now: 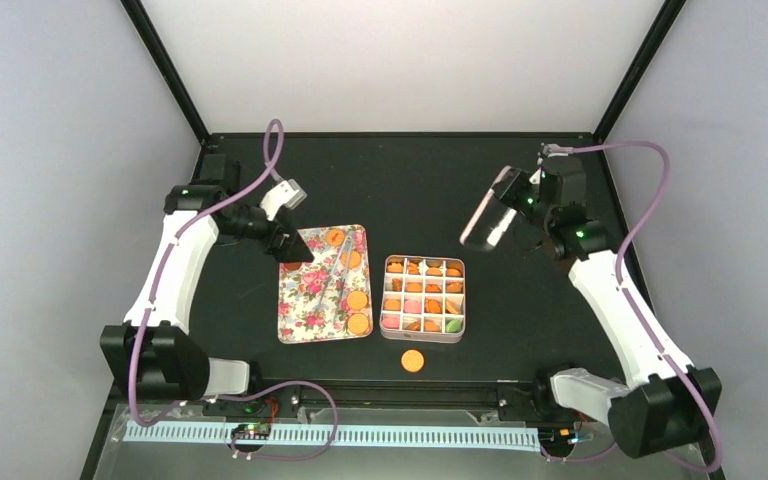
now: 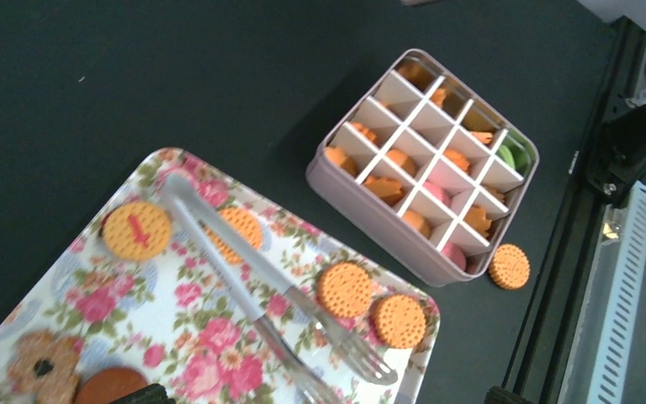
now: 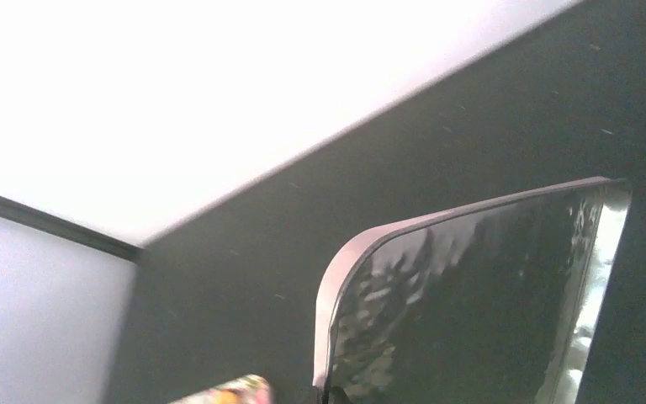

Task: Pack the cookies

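Several orange cookies (image 1: 358, 311) lie on the flower-patterned tray (image 1: 305, 305), and in the left wrist view two of them (image 2: 345, 289) sit near its corner. One orange cookie (image 1: 413, 361) lies loose on the table in front of the divided box (image 1: 423, 262). That box holds orange, pink and green cookies (image 2: 437, 195). My left gripper (image 1: 292, 246) hangs open over the tray's far left corner and holds nothing. My right gripper (image 1: 513, 198) is shut on the box lid (image 1: 486, 222), which it holds tilted in the air at the back right. The lid (image 3: 471, 295) takes up the lower right of the right wrist view.
Metal tongs (image 1: 335, 272) lie across the tray among the cookies; the left wrist view shows the tongs (image 2: 244, 269) pointing toward the tray's near corner. A brown cookie (image 2: 108, 385) and a flower-shaped one (image 2: 44, 366) sit at the tray's far end. The table's black frame rail (image 2: 585, 219) runs beside the box.
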Tool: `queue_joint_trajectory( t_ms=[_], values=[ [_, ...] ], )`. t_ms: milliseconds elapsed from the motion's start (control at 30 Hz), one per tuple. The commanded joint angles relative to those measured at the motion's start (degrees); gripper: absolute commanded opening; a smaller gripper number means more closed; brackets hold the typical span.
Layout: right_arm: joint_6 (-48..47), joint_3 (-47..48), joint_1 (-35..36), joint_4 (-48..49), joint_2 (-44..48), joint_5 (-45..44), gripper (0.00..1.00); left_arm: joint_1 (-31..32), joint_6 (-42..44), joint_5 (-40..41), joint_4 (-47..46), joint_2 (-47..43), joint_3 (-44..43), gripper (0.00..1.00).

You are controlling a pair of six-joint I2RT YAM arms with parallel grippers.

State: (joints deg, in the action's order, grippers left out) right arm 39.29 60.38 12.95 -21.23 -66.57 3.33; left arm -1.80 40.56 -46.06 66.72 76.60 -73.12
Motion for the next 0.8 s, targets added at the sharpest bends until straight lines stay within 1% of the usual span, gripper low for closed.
queue_joint_trajectory(
  t_ms=[0, 67, 133, 233, 367, 533, 667, 767],
  values=[
    [11.4, 1.4, 4.9, 8.8, 4.9, -5.5, 0.01, 5.5, -4.8, 0.2, -4.0, -2.1, -2.8, 0.99],
    [14.2, 2.9, 8.3, 9.7, 5.1, -9.5, 0.01, 8.3, -5.5, 0.7, -4.4, -2.6, -4.1, 0.99],
    [17.3, 5.2, 10.3, 10.3, 4.5, -11.2, 0.01, 11.1, -6.4, 1.6, -5.7, -2.9, -4.8, 0.99],
    [22.5, 7.1, 13.1, 11.6, 3.1, -12.6, 0.01, 15.4, -9.2, 3.8, -10.5, -5.5, -4.7, 0.99],
    [28.3, 7.8, 15.8, 14.5, 1.0, -12.3, 0.01, 24.0, -13.4, 10.7, -17.4, -5.2, -6.0, 0.99],
    [29.9, 10.6, 19.9, 15.1, -1.4, -13.9, 0.01, 31.2, -18.6, 16.7, -21.3, -1.1, -10.7, 0.99],
    [29.2, 13.0, 23.1, 14.9, -3.6, -15.6, 0.01, 33.8, -22.2, 19.2, -23.4, 0.8, -14.3, 0.99],
    [29.3, 13.9, 25.4, 15.2, -4.7, -16.3, 0.01, 35.2, -24.5, 21.7, -24.3, 1.9, -16.5, 0.95]
  ],
)
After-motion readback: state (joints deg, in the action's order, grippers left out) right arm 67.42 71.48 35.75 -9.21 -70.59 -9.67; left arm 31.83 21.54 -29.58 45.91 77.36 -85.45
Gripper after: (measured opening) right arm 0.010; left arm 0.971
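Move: The lid, already held at its edge in the shut right fingers, has its middle about 5 cm nearer the base, 3 cm left and 5 cm below that hand. The cookie box waits some 14 cm back, 14 left and 25 below the right hand, with the loose cookie 14 cm nearer the base than the box. From the empty left hand the lid is about 38 cm right, 5 ahead and level; the tray lies 5 right, 1 back and 23 below, the box 26 right, 4 back and 21 below. The lid stays gripped in the right hand, which lifts it about 11 cm, nearly all in the first half, while carrying it 12 cm left towards the left hand and rolling some 30 degrees, left side up. Meanwhile the left hand, fingers still wide open, sweeps about 15 cm right and 9 up from over the tray towards the lid, its wrist turning some 20 degrees. ##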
